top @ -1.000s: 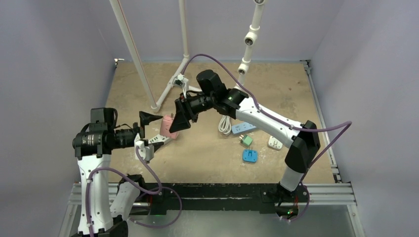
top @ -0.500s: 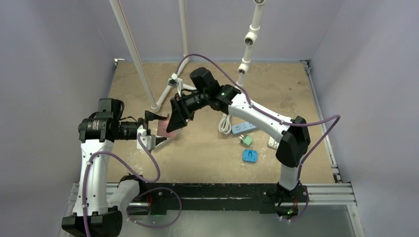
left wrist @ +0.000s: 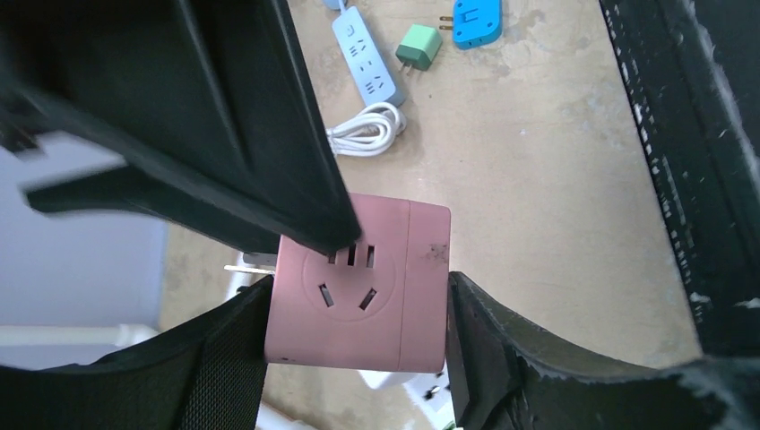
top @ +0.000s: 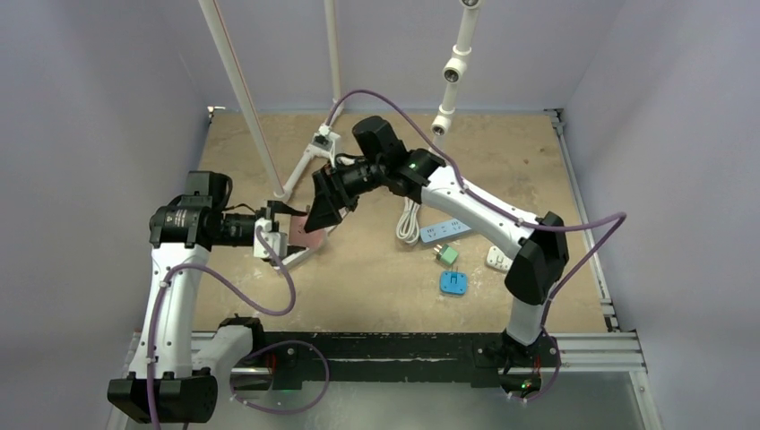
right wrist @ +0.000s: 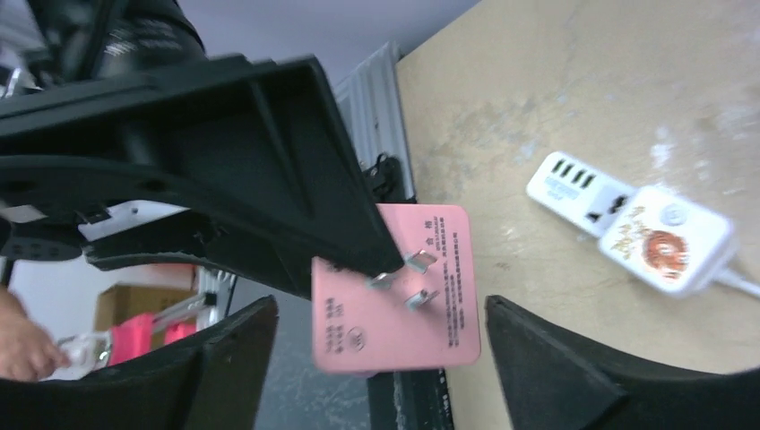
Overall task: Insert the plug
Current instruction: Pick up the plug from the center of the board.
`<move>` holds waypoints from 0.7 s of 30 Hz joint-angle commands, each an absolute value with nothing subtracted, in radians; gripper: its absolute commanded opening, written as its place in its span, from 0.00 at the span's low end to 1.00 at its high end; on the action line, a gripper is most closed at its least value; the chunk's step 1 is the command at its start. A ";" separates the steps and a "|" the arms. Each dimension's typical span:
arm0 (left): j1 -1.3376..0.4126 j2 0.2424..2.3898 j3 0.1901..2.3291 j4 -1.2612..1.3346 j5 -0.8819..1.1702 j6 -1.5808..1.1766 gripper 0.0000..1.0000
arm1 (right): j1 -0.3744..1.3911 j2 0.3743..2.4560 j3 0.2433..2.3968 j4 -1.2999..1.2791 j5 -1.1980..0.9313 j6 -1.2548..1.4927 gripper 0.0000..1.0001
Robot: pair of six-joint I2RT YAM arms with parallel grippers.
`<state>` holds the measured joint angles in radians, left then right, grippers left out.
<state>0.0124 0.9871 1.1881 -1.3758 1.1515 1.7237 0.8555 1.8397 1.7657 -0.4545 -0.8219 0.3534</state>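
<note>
The pink plug [left wrist: 358, 305] is a cube with a socket face toward the left wrist camera and three metal prongs on its back face [right wrist: 403, 287]. It hangs above the table at centre left [top: 307, 236]. My left gripper [left wrist: 358, 327] is shut on it, both black fingers pressed against its sides. My right gripper [right wrist: 381, 345] stands open around the prong side, with a gap between each finger and the pink plug. In the top view the left gripper [top: 285, 224] and the right gripper [top: 324, 210] meet tip to tip.
On the table to the right lie a blue power strip [top: 444, 231], a coiled white cable [top: 408, 224], a green adapter [top: 446, 254], a blue plug [top: 453, 283] and a white adapter [top: 499, 260]. A white power strip [right wrist: 627, 224] lies under the grippers. White pipes [top: 242, 90] stand behind.
The left gripper has closed on the pink plug. The right gripper's fingers have spread apart and let go of it. Both arms shifted slightly.
</note>
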 commanded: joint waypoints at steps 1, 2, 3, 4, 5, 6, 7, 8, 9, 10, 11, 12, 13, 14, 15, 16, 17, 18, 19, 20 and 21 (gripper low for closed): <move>0.006 0.966 1.140 -1.116 1.206 1.322 0.00 | 0.801 1.701 1.769 -0.409 -0.724 0.326 0.96; 0.007 0.956 1.123 -1.017 1.206 1.115 0.00 | 0.791 1.685 1.759 -0.416 -0.703 0.319 0.99; 0.007 0.948 1.101 -0.916 1.206 0.983 0.00 | 0.782 1.665 1.745 -0.425 -0.675 0.310 0.99; 0.007 0.940 1.079 -0.837 1.209 0.856 0.00 | 0.771 1.641 1.729 -0.430 -0.643 0.303 0.99; 0.007 0.933 1.054 -0.755 1.214 0.744 0.00 | 0.761 1.616 1.709 -0.432 -0.608 0.297 0.99; 0.007 0.927 1.031 -0.673 1.218 0.613 0.00 | 0.752 1.586 1.685 -0.432 -0.565 0.287 0.99; 0.007 0.924 1.006 -0.574 1.217 0.448 0.00 | 0.748 1.550 1.653 -0.425 -0.517 0.277 0.99; 0.008 0.922 0.975 -0.449 1.203 0.273 0.00 | 0.746 1.511 1.597 -0.399 -0.468 0.265 0.99; 0.007 0.925 0.953 -0.351 1.180 0.099 0.00 | 0.746 1.465 1.544 -0.356 -0.426 0.255 0.99; 0.007 0.935 0.934 -0.272 1.165 -0.026 0.00 | 0.747 1.420 1.478 -0.303 -0.390 0.249 0.99; 0.008 0.949 0.926 -0.223 1.151 -0.128 0.00 | 0.747 1.360 1.426 -0.254 -0.331 0.238 0.99; 0.008 0.966 0.922 -0.185 1.143 -0.215 0.00 | 0.748 1.325 1.376 -0.213 -0.293 0.222 0.99; 0.007 0.984 0.922 -0.136 1.132 -0.295 0.00 | 0.748 1.298 1.338 -0.183 -0.271 0.213 0.99; 0.007 1.002 0.926 -0.114 1.118 -0.367 0.00 | 0.751 1.274 1.310 -0.155 -0.252 0.198 0.99; 0.007 1.021 0.934 -0.104 1.107 -0.420 0.00 | 0.756 1.253 1.278 -0.124 -0.238 0.187 0.99; 0.008 1.038 0.944 -0.087 1.103 -0.469 0.00 | 0.763 1.234 1.247 -0.088 -0.221 0.180 0.99; 0.006 1.052 0.945 -0.066 1.095 -0.525 0.00 | 0.781 1.219 1.219 -0.050 -0.202 0.167 0.99; 0.007 1.061 0.945 -0.045 1.085 -0.575 0.00 | 0.812 1.209 1.194 -0.013 -0.176 0.132 0.99; 0.006 1.070 0.945 -0.029 1.076 -0.621 0.00 | 0.853 1.204 1.175 0.031 -0.130 0.097 0.99; 0.007 1.074 0.944 -0.018 1.068 -0.660 0.00 | 0.903 1.205 1.165 0.056 -0.076 0.059 0.99; 0.007 1.075 0.940 0.003 1.062 -0.707 0.00 | 0.943 1.214 1.164 0.080 -0.030 0.034 0.99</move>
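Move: The left hand already has the pink plug between its fingertips; the white adapter seated in the white power strip lies about 10 cm ahead of this hand, 2 cm to its left and 21 cm below. The strip's middle is some 5 cm ahead and 5 cm left, on the board. From the right hand, its fingers already loosened, the pink plug sits about 2 cm left at the same height; the white cable coil is roughly 12 cm ahead and 20 cm right, well below. The right hand finishes opening wide and backs off the pink plug, some 12 cm to the right while rising about 5 cm and edging forward, turning clockwise as it goes. The left hand keeps its grip and carries the plug about 9 cm forward, towards the spot above the white adapter, rolling it nearly 80 degrees, mostly about its own fingers, counter-clockwise when looking along them. ##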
